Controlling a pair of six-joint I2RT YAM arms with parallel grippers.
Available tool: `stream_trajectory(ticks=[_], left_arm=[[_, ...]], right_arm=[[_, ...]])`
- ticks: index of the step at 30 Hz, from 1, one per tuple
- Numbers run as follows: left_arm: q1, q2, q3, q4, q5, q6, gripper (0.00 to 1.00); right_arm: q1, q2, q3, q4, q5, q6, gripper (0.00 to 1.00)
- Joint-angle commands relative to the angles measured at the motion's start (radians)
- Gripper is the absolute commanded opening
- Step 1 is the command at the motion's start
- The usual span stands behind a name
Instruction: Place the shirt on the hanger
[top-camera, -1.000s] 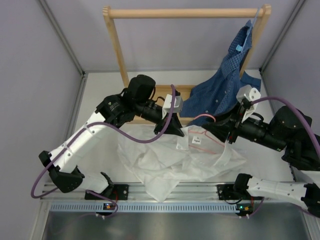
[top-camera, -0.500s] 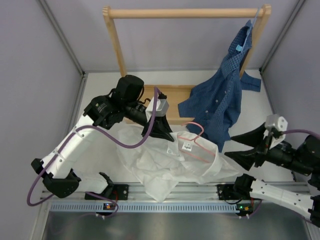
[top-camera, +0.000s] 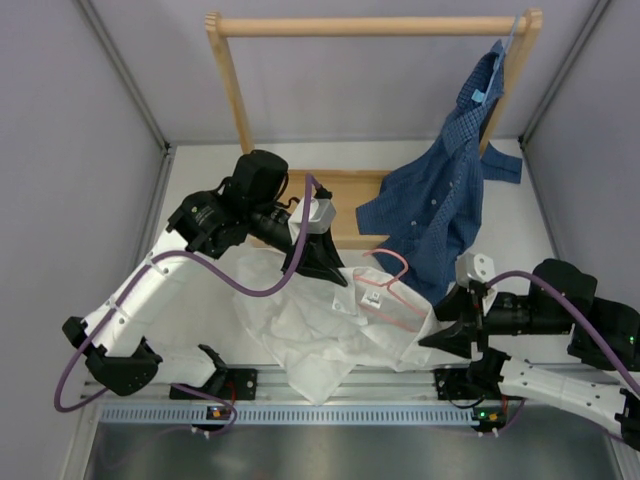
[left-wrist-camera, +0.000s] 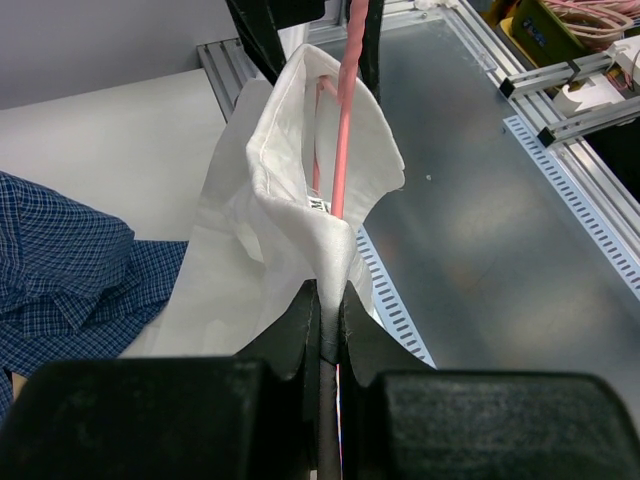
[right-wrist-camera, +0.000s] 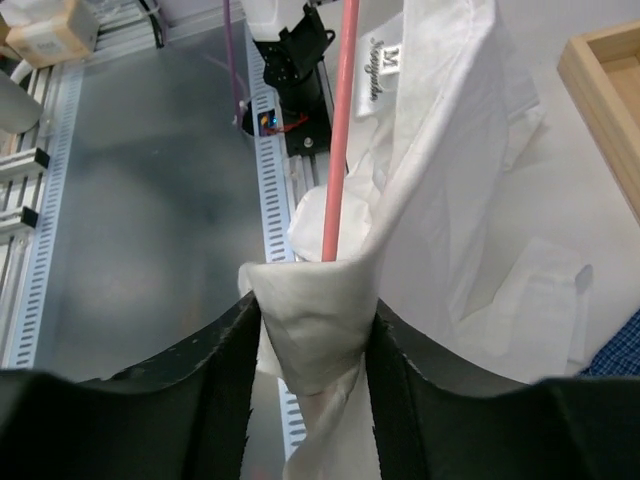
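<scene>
The white shirt (top-camera: 320, 335) is held up by its collar above the table between the arms. The pink wire hanger (top-camera: 399, 259) sits inside its collar, with the hook sticking out toward the blue shirt. My left gripper (top-camera: 335, 275) is shut on the collar fabric; the left wrist view shows the jaws (left-wrist-camera: 330, 296) pinching the white shirt (left-wrist-camera: 290, 200), with the hanger wire (left-wrist-camera: 345, 130) running up inside the collar. My right gripper (top-camera: 433, 340) is closing on the shirt's right edge. In the right wrist view, my right gripper (right-wrist-camera: 312, 312) is closing on a fold of shirt (right-wrist-camera: 450, 180) just below the hanger wire (right-wrist-camera: 338, 150).
A dark blue checked shirt (top-camera: 450, 190) hangs from the right end of the wooden rack (top-camera: 370, 25), its hem close to the hanger hook. The rack's wooden base (top-camera: 345, 185) lies behind the left gripper. An aluminium rail (top-camera: 340, 385) runs along the near edge.
My right arm pulled away from the hanger to the far right, then came back in low and is closing on the shirt's right edge. The left gripper drew the collar slightly left and then stayed still.
</scene>
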Motion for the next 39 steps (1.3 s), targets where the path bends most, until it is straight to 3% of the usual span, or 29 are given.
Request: stream_trajectory(ticks=[1,4,7,12,18,22,28,29,31,32,34,35,38,39], left_arm=[[0.007,-0.014,0.032,0.014,0.062,0.022,0.00],[0.013,-0.010,0.032,0.014,0.075,0.013,0.00],[0.019,-0.009,0.027,0.014,0.101,0.011,0.00],[0.033,0.006,0.037,0.012,0.123,-0.004,0.00],[0.088,0.013,0.040,0.026,0.184,-0.016,0.00],[0.124,0.013,0.038,0.035,0.244,-0.029,0.00],[0.187,0.002,0.032,0.151,0.188,-0.194,0.02],[0.188,-0.010,0.017,0.182,0.105,-0.264,0.17],[0.187,-0.035,-0.009,0.289,0.013,-0.334,0.20],[0.187,-0.061,-0.028,0.332,-0.085,-0.408,0.33],[0.187,-0.092,-0.066,0.426,-0.197,-0.464,0.67],[0.188,-0.108,-0.077,0.449,-0.296,-0.514,0.98],[0.188,-0.156,-0.066,0.471,-0.455,-0.564,0.98],[0.188,-0.182,-0.042,0.471,-0.613,-0.585,0.98]], right_arm=[[0.009,0.005,-0.012,0.076,-0.034,-0.019,0.41],[0.008,-0.008,-0.007,0.087,0.059,-0.019,0.31],[0.008,-0.012,0.000,0.100,0.142,-0.016,0.39],[0.008,-0.018,0.008,0.145,0.218,-0.007,0.38],[0.008,-0.028,-0.006,0.209,0.238,0.011,0.22],[0.008,-0.019,-0.015,0.246,0.224,0.011,0.01],[0.009,-0.002,0.014,0.262,0.238,0.001,0.00],[0.008,-0.001,0.029,0.263,0.244,-0.001,0.00],[0.008,0.002,0.048,0.269,0.270,-0.006,0.00],[0.008,0.007,0.053,0.275,0.276,-0.009,0.00],[0.008,0.014,0.072,0.281,0.287,-0.010,0.00],[0.008,0.028,0.082,0.280,0.293,-0.009,0.00],[0.009,0.056,0.102,0.283,0.317,-0.004,0.00],[0.009,0.060,0.108,0.288,0.343,0.002,0.00]])
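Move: The left gripper still pinches the white shirt's left shoulder around the hanger arm; the right gripper's half-open fingers straddle the right shoulder, some 12 cm to the left gripper's right, 7 cm back and 6 cm lower. The hanger hook lies about 6 cm right of the left hand, 3 cm ahead and 3 cm above it. The white tag is about 4 cm right of the left hand and 2 cm back, slightly lower. Shut the right gripper on the shirt's right shoulder with the hanger arm inside, while carrying it about 6 cm forward and as much up, fingertips tipping up slightly. Ease the left hand forward with its shoulder still pinched; once the right is shut, open the left wide to let go, sweeping on forward and slightly up, turning some 30 degrees counter-clockwise. ##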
